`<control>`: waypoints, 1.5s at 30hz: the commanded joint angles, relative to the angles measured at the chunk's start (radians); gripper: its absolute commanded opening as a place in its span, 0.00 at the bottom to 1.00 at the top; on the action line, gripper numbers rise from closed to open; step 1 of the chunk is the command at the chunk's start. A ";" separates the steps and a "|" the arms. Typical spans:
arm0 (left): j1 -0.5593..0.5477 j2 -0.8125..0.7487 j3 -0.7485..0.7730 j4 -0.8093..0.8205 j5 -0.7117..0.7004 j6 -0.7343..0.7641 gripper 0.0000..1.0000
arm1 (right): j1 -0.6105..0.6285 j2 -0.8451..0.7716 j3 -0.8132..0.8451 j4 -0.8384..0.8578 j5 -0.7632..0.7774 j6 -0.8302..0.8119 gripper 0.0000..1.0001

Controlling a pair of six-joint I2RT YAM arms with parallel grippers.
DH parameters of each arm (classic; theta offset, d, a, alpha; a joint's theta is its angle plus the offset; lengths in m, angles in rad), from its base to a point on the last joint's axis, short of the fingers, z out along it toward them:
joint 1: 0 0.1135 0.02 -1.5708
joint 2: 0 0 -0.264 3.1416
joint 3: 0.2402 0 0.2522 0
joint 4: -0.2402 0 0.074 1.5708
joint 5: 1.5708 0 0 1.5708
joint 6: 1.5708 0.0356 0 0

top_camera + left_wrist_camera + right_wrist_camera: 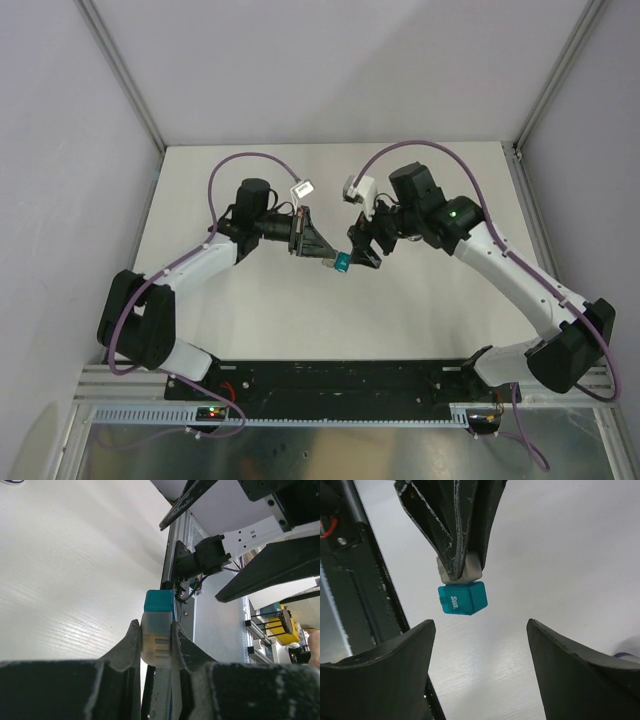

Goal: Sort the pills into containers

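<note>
The container is one small box with a teal lid, held above the white table. The teal lid (341, 263) (462, 598), marked "Sun.", sticks out free. The grey body (157, 640) (461, 573) is pinched between the jaws of my left gripper (326, 258) (154, 629), which is shut on it. The left gripper's dark fingers (451, 530) come down from the top of the right wrist view. My right gripper (362, 250) (480, 626) stands open just beside the teal lid, apart from it, with only bare table between its fingers. No pills are in view.
A black base plate and metal rail (340, 385) run along the near edge of the table. Grey enclosure walls stand at the left, right and back. A small blue-rimmed object (626, 655) lies at the right edge of the right wrist view.
</note>
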 commanded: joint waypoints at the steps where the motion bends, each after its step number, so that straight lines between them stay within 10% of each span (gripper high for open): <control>1: 0.002 -0.030 -0.007 0.031 0.045 0.009 0.00 | -0.049 -0.003 0.056 -0.026 -0.189 0.038 0.79; 21: -0.026 -0.082 -0.014 0.070 0.031 -0.058 0.00 | -0.080 0.189 0.067 -0.051 -0.418 0.036 0.75; 40: -0.028 -0.070 -0.046 0.159 0.017 -0.138 0.00 | -0.071 0.253 0.089 -0.048 -0.417 0.049 0.27; 45: -0.029 -0.060 -0.048 0.166 0.013 -0.139 0.00 | -0.070 0.253 0.094 -0.055 -0.420 0.051 0.29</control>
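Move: The pill container's teal lid lies from the right hand about 4 cm to the left, 1 cm back and 6 cm below. The clear body, still pinched by the left fingers, sits some 3 cm farther left of the lid. The white bottle stands roughly 11 cm right of the right hand, 7 cm farther out and 20 cm lower. From the left hand the lid is about 3 cm to the right. The right hand sinks about 4 cm, leftward and back, tilting, and pinches the teal lid; left keeps its hold. ##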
